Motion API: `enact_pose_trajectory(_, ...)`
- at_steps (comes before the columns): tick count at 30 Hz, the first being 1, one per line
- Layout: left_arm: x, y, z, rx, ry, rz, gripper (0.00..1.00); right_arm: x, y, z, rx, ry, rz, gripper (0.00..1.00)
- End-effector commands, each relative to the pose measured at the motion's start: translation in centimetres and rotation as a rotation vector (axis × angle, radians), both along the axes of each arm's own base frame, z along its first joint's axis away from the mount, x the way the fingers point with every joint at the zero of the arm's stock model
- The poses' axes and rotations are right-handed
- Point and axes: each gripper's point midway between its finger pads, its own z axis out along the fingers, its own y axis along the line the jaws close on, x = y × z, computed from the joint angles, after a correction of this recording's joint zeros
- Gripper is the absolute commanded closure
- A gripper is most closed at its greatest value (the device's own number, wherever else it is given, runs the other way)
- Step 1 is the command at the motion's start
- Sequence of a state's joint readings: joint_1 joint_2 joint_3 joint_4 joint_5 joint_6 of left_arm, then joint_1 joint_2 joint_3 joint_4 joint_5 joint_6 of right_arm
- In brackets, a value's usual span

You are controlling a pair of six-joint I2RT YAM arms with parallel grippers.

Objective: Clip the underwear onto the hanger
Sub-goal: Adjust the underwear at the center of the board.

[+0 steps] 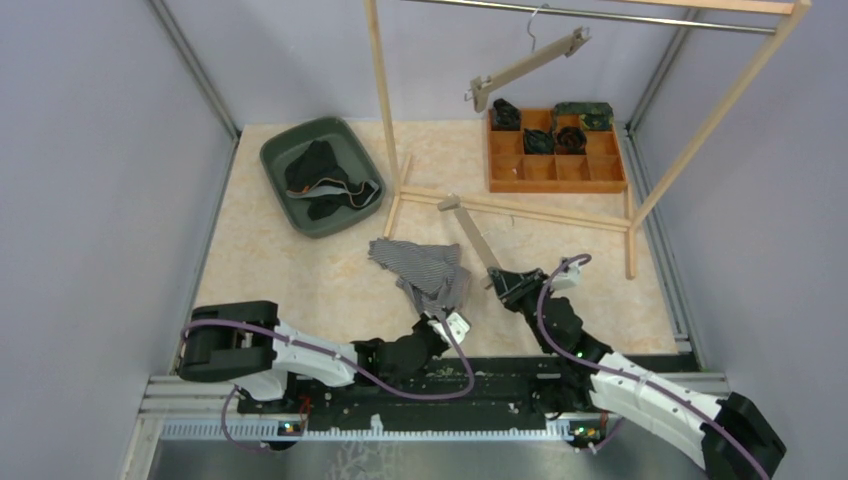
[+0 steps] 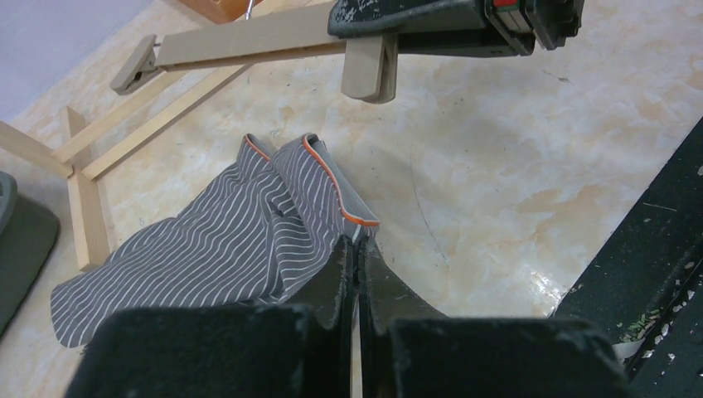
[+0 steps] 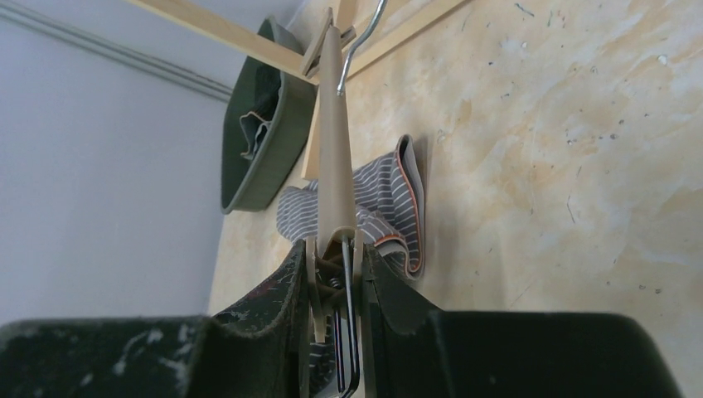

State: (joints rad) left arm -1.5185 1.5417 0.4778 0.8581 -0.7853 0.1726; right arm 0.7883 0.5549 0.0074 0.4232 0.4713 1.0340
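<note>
The grey striped underwear [image 1: 420, 268] with an orange-edged waistband lies crumpled on the table's middle. My left gripper [image 1: 447, 318] is shut on the waistband's near edge [image 2: 357, 242], and the cloth [image 2: 232, 240] spreads away to the left. A beige hanger [image 1: 470, 235] is held up just right of the underwear. My right gripper [image 1: 497, 280] is shut on the hanger's near clip [image 3: 334, 249], squeezing it, and the hanger bar [image 3: 334, 149] points away from it. In the left wrist view that clip [image 2: 369, 70] hangs above and beyond the underwear.
A green bin [image 1: 300, 215] with dark garments sits at the back left. A wooden compartment tray [image 1: 555, 180] holds folded items at the back right. The wooden rack's base bars [image 1: 510, 205] cross the table behind the underwear, and a second hanger [image 1: 525, 68] hangs from its rail.
</note>
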Motion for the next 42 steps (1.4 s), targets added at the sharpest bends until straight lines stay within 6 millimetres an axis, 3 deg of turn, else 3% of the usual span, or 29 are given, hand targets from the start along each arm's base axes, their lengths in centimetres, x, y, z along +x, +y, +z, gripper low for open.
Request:
enact_pose_trajectory(1, 0.2, -0.3, 1.4, -0.058, 0.009, 0.015, 1.00, -0.4, -0.1, -1.3, 0.051, -0.012, 0.014, 1.00)
enact_pose_trajectory(8, -0.1, -0.5, 0.7, -0.045, 0.038, -0.004, 0.98, -0.3, -0.7, -1.4, 0.035, -0.014, -0.010, 1.00)
enact_pose_trajectory(9, -0.3, -0.6, 0.6, -0.038, 0.048, -0.010, 0.94, -0.3, -0.8, -1.4, 0.031, -0.012, -0.017, 1.00)
enact_pose_trajectory(13, -0.9, -0.7, 0.4, -0.019, 0.117, -0.021, 0.48, -0.3, -1.2, -1.2, 0.027, -0.020, -0.032, 1.00)
enact_pose_trajectory(19, -0.9, 1.2, 2.2, -0.125, 0.207, 0.032, 0.25, -0.3, -1.5, -1.1, 0.016, -0.024, -0.042, 1.00)
enact_pose_trajectory(22, 0.0, 2.5, 2.6, -0.230, 0.300, 0.072, 0.23, -0.2, -1.5, -1.0, 0.017, -0.026, -0.043, 1.00)
enact_pose_trajectory(29, 1.5, 5.2, 0.7, -0.408, 0.511, 0.169, 0.24, -0.2, -1.5, -1.0, 0.012, -0.028, -0.045, 1.00)
enact_pose_trajectory(42, 1.8, 4.4, -4.8, -0.365, 0.693, 0.333, 0.22, -0.3, -1.7, -1.2, 0.009, -0.026, -0.045, 1.00)
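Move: The left hand holds up the near end of the striped underwear, whose middle lies about 9 cm ahead, 3 cm left and 9 cm below. The hanger's near clip is roughly 8 cm ahead and 11 cm right, about level; the rack foot's near end is some 19 cm ahead, 13 cm left and 9 cm below. From the right hand, the underwear's middle is about 19 cm left, 1 cm ahead and 10 cm below. Left fingers release the underwear, rise, swing about 5 cm left, then sink wide open, tipping some 35 degrees down. ##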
